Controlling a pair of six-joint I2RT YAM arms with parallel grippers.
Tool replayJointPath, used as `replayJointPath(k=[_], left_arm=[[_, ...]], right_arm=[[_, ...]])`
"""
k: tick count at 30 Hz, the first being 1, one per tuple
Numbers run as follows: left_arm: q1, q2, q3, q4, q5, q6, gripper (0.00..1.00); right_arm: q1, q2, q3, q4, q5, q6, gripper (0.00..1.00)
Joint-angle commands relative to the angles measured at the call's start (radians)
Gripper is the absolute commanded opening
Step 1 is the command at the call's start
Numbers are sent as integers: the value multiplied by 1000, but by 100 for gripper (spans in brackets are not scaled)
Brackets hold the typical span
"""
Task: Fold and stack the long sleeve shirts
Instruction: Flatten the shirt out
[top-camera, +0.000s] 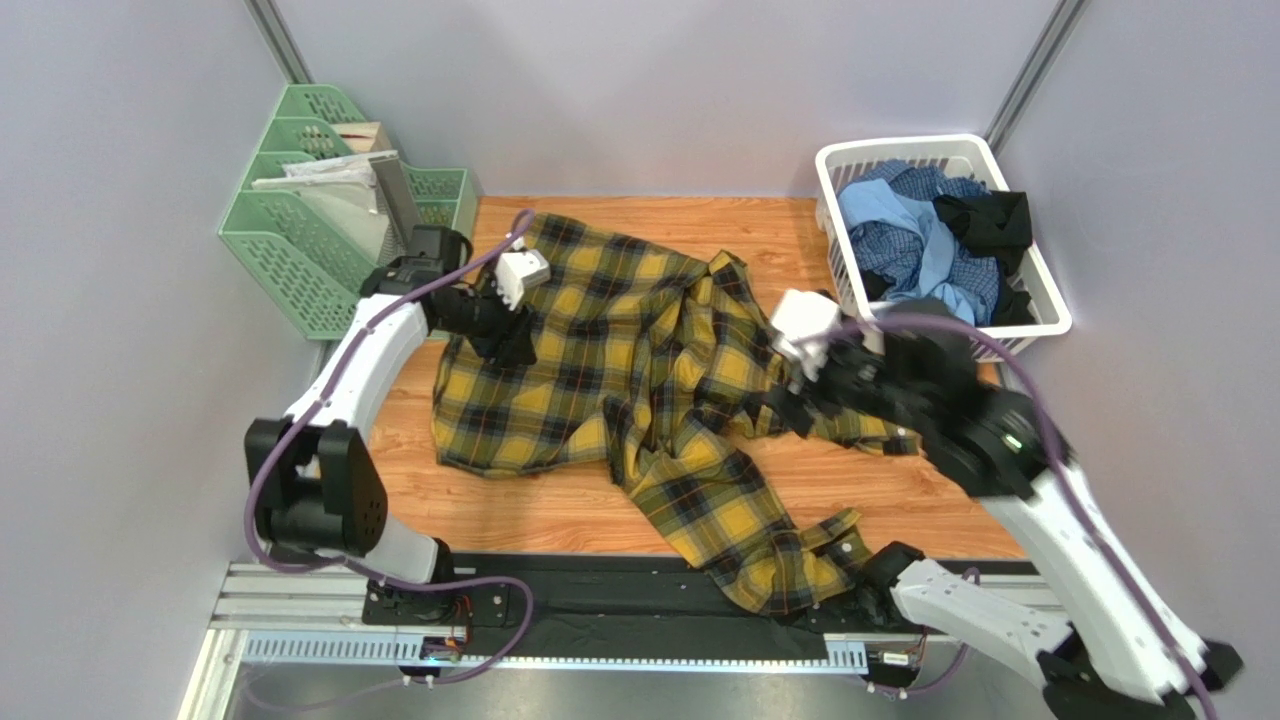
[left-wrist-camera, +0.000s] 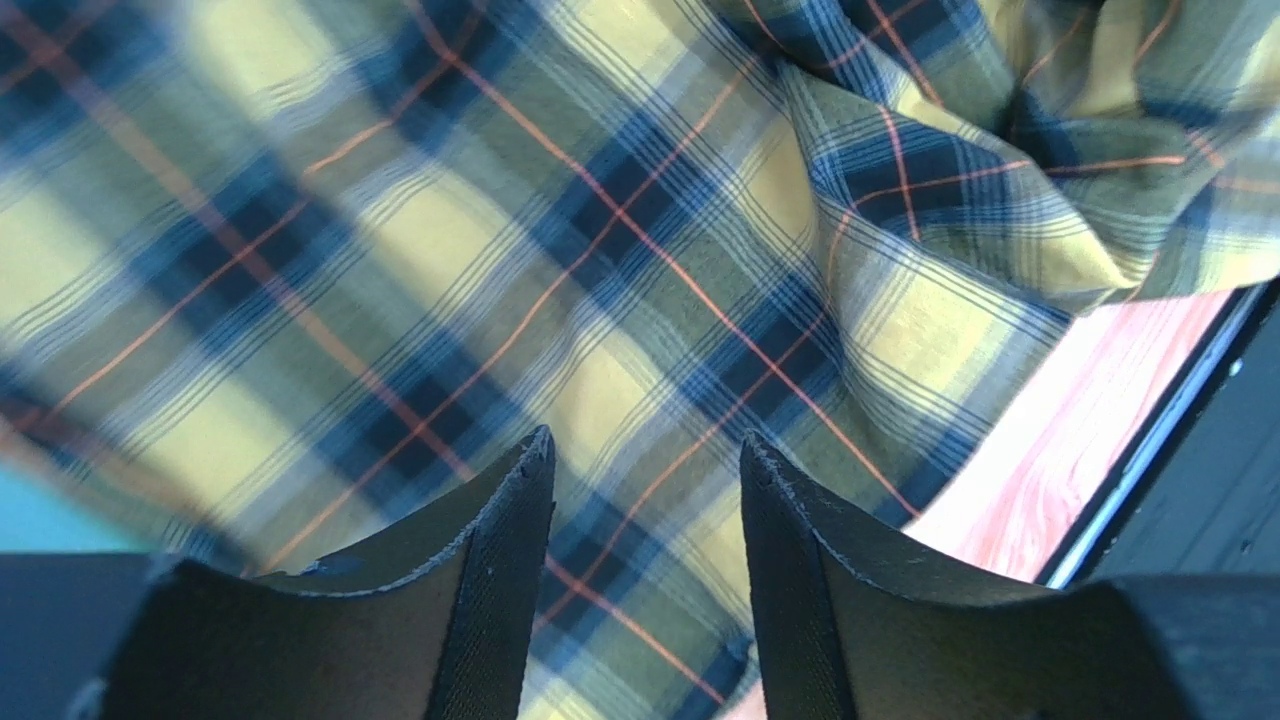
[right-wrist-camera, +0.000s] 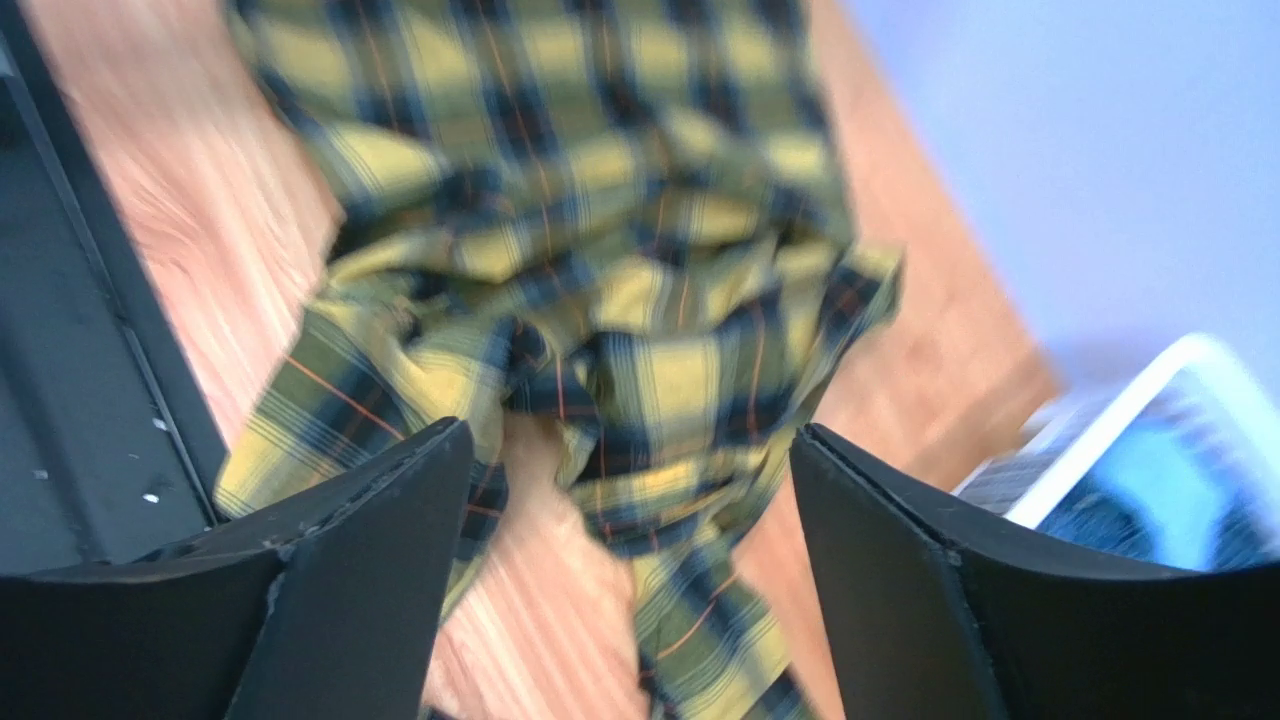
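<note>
A mustard-yellow and black plaid long sleeve shirt (top-camera: 601, 360) lies crumpled and partly spread on the wooden table (top-camera: 496, 518). One sleeve (top-camera: 751, 540) trails over the near edge onto the black rail. My left gripper (top-camera: 504, 333) hovers over the shirt's upper left part. In the left wrist view it (left-wrist-camera: 643, 488) is open, with plaid cloth (left-wrist-camera: 451, 255) below and nothing between the fingers. My right gripper (top-camera: 800, 393) is at the shirt's right side. Seen from its wrist it (right-wrist-camera: 631, 458) stands wide open above a bunched fold (right-wrist-camera: 646, 375). More shirts, light blue (top-camera: 890, 210) and black (top-camera: 992, 225), fill the basket.
A white laundry basket (top-camera: 1052, 312) stands at the back right, its rim (right-wrist-camera: 1120, 428) also in the right wrist view. Green file racks (top-camera: 301, 240) holding papers stand at the back left, close to the left arm. Grey walls enclose the table.
</note>
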Motion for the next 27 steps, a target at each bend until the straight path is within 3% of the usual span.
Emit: replayJointPath(k=[1,7,15,20,27], left_arm=[[-40,139,82,16,-116,15,53],[-38,314,104,-35,-393,57,43],[-21,380,18,-21,-559,70,38],[-18,311,-115,-24,-571,122,30],[-23,187,-316,-74,-611,217,19]], right_arm=[[-109,253,-58,60,87,121,78],[-212,601,-13,73,32,138,64],[-189,949,97,100,7,232,56],[-186,1005,7,48,20,114,54],[-193,904,-232,-6,113,-162,52]])
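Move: The patch of shirt just inside its left edge lies about 8 cm left of the left hand, level with it and some 16 cm down; the shirt's near left corner is about 9 cm back and 13 cm left. For the right hand, the bunched folds are roughly 12 cm ahead, 2 cm left and 31 cm below. The right sleeve runs out some 13 cm right at nearly that distance, and the near cuff lies about 11 cm back and 9 cm right. The shirt's left side is met by the left hand coming down about 15 cm and left 10 cm, its partly open fingers narrowing and tipping towards straight down, then dragging back along the cloth. The right hand drops some 32 cm onto the bunched folds, first forward about 13 cm, then back 5, fingers tipping steeply down and closing partway. ##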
